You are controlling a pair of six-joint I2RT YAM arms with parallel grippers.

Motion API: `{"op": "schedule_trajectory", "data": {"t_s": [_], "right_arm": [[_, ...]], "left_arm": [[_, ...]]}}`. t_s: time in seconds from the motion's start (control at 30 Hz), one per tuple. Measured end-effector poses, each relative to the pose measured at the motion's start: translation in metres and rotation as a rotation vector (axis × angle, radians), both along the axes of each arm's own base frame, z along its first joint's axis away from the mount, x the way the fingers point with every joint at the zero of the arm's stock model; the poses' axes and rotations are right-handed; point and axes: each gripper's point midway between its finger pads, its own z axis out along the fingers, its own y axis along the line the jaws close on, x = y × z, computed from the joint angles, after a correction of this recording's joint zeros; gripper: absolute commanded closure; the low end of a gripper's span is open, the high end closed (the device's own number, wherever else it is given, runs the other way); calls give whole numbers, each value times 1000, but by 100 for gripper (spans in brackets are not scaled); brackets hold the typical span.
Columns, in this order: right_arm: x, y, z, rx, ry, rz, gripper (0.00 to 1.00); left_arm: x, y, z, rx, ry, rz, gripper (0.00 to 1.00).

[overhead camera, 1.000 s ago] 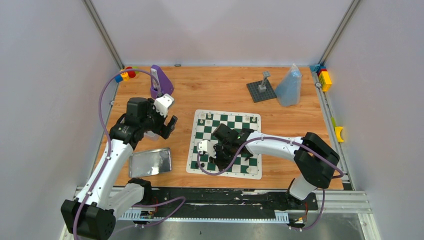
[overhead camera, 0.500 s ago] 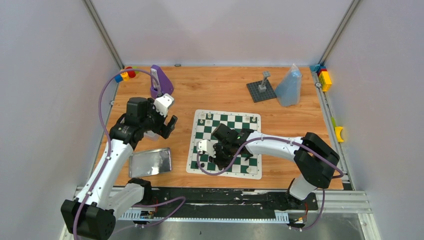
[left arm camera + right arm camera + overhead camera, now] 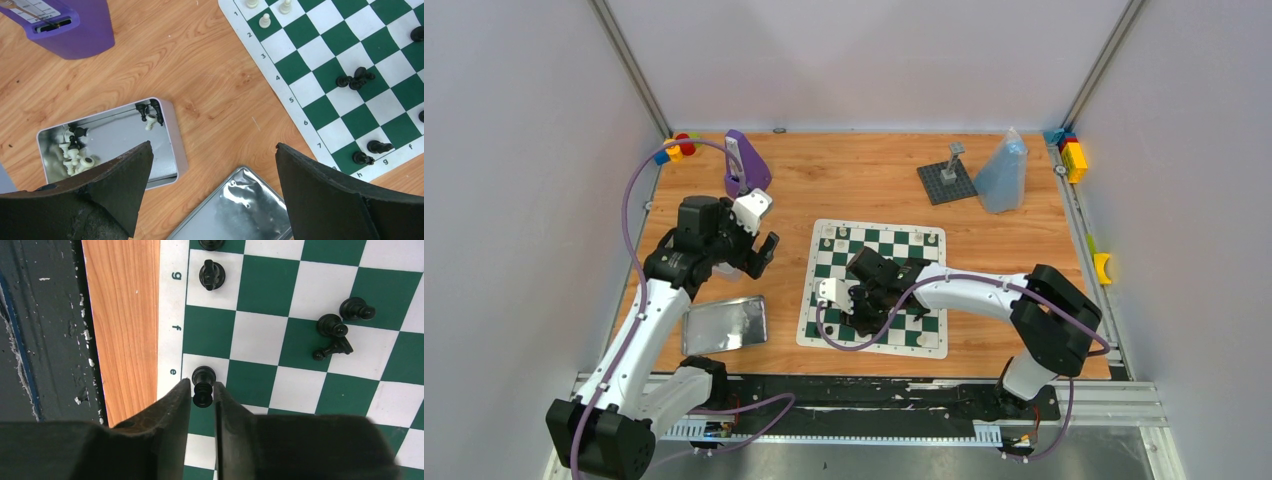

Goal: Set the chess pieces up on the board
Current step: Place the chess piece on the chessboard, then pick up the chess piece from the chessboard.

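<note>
The board (image 3: 879, 226) lies mid-table, checkered green and white. My right gripper (image 3: 202, 390) is down over its near edge, shut on a black chess piece (image 3: 203, 386) that stands upright on the e square of the edge row. More black pieces sit nearby: one on the g square (image 3: 212, 275) and a toppled cluster (image 3: 332, 327). White pieces (image 3: 265, 21) stand along the far row. My left gripper (image 3: 214, 146) hangs open and empty above bare wood, left of the board (image 3: 320, 75).
An open tin (image 3: 170, 145) holding several loose black and white pieces lies below the left gripper. Its shiny lid (image 3: 724, 325) rests nearer the table's front. A purple holder (image 3: 746, 165), a dark baseplate (image 3: 946, 182), a blue bag (image 3: 1004, 175) and coloured blocks (image 3: 1074, 155) stand at the back.
The right gripper has shifted very slightly left and away over the board's near edge, and its jaws have eased a touch. The left arm has not moved.
</note>
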Motion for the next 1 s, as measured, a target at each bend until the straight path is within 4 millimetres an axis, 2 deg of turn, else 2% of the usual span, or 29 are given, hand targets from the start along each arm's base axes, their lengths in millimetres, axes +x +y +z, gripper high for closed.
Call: {"op": "schedule_trajectory", "data": {"t_s": [0.13,0.23,0.33,0.4,0.53,0.63,0.77,1.0], "right_arm": [[-1,0,0,-1,5,-9,42],[1,0,0,-4,1,-22,35],[7,-2,8,15,-6,-48,35],[16,-5,21,56,-3,-84,35],[54,-19,51,151,4,-225,35],[82,-34,62,189,14,-334,35],[100,-47,57,178,40,-424,36],[98,-48,26,101,125,-464,40]], "left_arm": [[-1,0,-1,1,2,0,0],[-1,0,-1,0,1,-1,0],[-1,0,-1,0,-1,0,0],[0,0,0,-1,-5,-1,0],[0,0,0,-1,-6,-1,0],[0,0,0,-2,-6,-2,0],[-1,0,1,-4,-10,-3,0],[-1,-1,1,-7,-11,-6,0]]}}
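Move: The right hand is still at the black piece just set down on the near row. The next black piece stands alone, roughly 10 cm ahead and 5 cm to its right, at nearly grip height. From the hand, a black pair is 8 cm ahead and 9 cm right, a white piece 3 cm ahead and 4 cm right, and a black cluster 8 cm ahead and 4 cm left. From the left hand, the next black piece is 23 cm right, 2 cm back and 15 cm below. Opening first, the right fingers let go of the black piece on the near row. The hand then rises about 6 cm and swings forward some 10 cm and 4–5 cm right, turning about 25 degrees clockwise. Last, it sinks 3–4 cm with fingers well open over the next black piece, not closing on it. ##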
